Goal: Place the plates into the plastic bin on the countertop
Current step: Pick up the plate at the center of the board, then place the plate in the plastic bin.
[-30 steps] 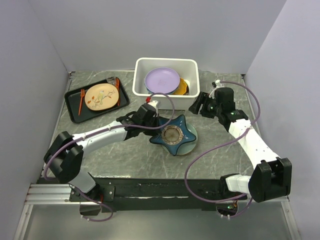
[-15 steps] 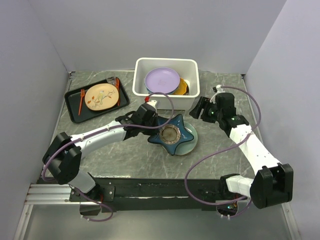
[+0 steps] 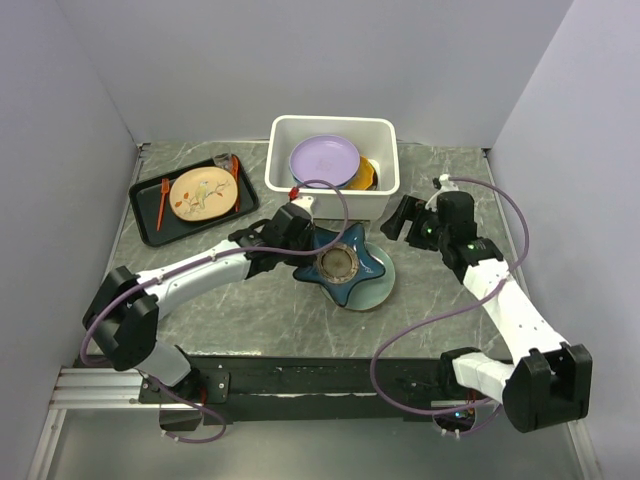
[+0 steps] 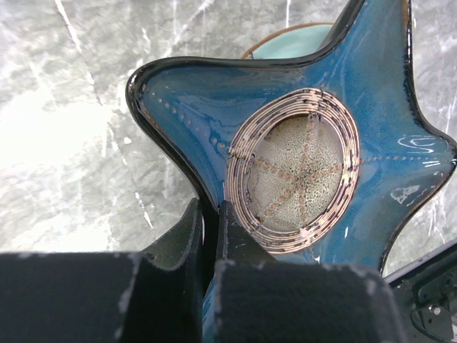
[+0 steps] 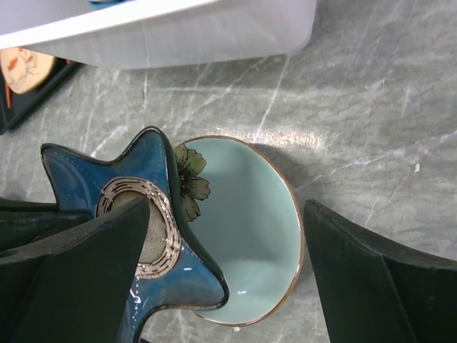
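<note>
A navy star-shaped plate (image 3: 345, 266) with a speckled round centre lies partly over a pale green plate (image 3: 378, 291) with a flower, in the middle of the grey marble countertop (image 3: 250, 312). My left gripper (image 3: 300, 252) is shut on the star plate's (image 4: 193, 121) left rim, one finger above and one below (image 4: 211, 214). To the right of both plates, my right gripper (image 3: 402, 217) stands open; its wide fingers frame the green plate (image 5: 250, 214) from above (image 5: 226, 209). The white plastic bin (image 3: 333, 122) at the back holds a lilac plate (image 3: 325, 160) and an orange one (image 3: 366, 176).
A flat black tray (image 3: 146, 215) at the back left carries a beige flowered plate (image 3: 203, 192) and orange cutlery. The bin's front wall (image 5: 178, 39) stands just beyond the two plates. Grey walls close in the left, back and right sides.
The left gripper has carried the star plate a little left and toward the bin. The right arm has drawn back to the right and its jaws have spread wider.
</note>
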### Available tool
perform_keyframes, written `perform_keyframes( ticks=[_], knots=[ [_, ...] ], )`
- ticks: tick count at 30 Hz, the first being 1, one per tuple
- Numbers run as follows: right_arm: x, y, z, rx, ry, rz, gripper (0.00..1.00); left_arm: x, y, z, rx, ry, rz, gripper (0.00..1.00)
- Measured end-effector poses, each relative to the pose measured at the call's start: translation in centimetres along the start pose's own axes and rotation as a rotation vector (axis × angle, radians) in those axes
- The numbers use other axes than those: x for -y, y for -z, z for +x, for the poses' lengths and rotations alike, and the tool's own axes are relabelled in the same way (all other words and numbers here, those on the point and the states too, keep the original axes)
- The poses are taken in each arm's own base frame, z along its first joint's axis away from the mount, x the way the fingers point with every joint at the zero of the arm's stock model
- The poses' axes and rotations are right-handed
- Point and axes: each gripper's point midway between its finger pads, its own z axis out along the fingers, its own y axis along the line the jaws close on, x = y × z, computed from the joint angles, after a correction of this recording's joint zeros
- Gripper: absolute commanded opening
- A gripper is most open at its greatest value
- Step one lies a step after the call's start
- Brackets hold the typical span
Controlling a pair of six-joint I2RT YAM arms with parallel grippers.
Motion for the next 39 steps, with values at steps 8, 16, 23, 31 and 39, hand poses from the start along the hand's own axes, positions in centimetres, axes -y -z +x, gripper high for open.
perform_keyframes(
  ticks=[8, 16, 23, 31, 39],
  knots=[
    [-0.3, 0.6, -0.5, 0.023, 0.012, -0.008, 0.99, -0.5, 1.7, -1.4, 0.047, -0.012, -0.028, 0.01],
    [-0.5, 0.3, -0.1, 0.003, 0.018, -0.032, 1.0, -0.6, 4.3, -4.3, 0.121, -0.037, -0.061, 0.01],
    [-0.6, -0.1, 0.4, -0.023, 0.03, -0.045, 1.0, -0.4, 5.4, -6.9, 0.173, -0.036, -0.065, 0.01],
    [-0.5, 0.0, 0.8, -0.026, 0.041, -0.053, 1.0, -0.8, 6.0, -10.0, 0.211, -0.035, -0.08, 0.01],
    [0.1, 0.7, 2.1, -0.028, 0.037, -0.05, 1.0, -1.5, 4.7, -13.8, 0.232, -0.035, -0.089, 0.01]
  ],
)
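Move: The left hand already holds the blue star plate by its left-hand edge; the bin's middle lies about 18 cm ahead of this hand, 4 cm to its right and 7 cm below, the purple plate inside about 17 cm ahead and 2 cm right. The round light-green plate lies some 3 cm back and 9 cm right, 12 cm down; from the empty right hand it is about 7 cm back, 6 cm left and 17 cm down. Keeping its pinch on the star plate's edge, the left hand lifts it about 12 cm away from the light-green plate, first nearly straight up with a slight drift left, then increasingly forward, some 8 cm in all, towards the bin, while the wrist tips up about 10 to 15 degrees. The right hand, fingers staying wide open, ends by easing about 2 cm back and slightly down towards the light-green plate, without touching it. ##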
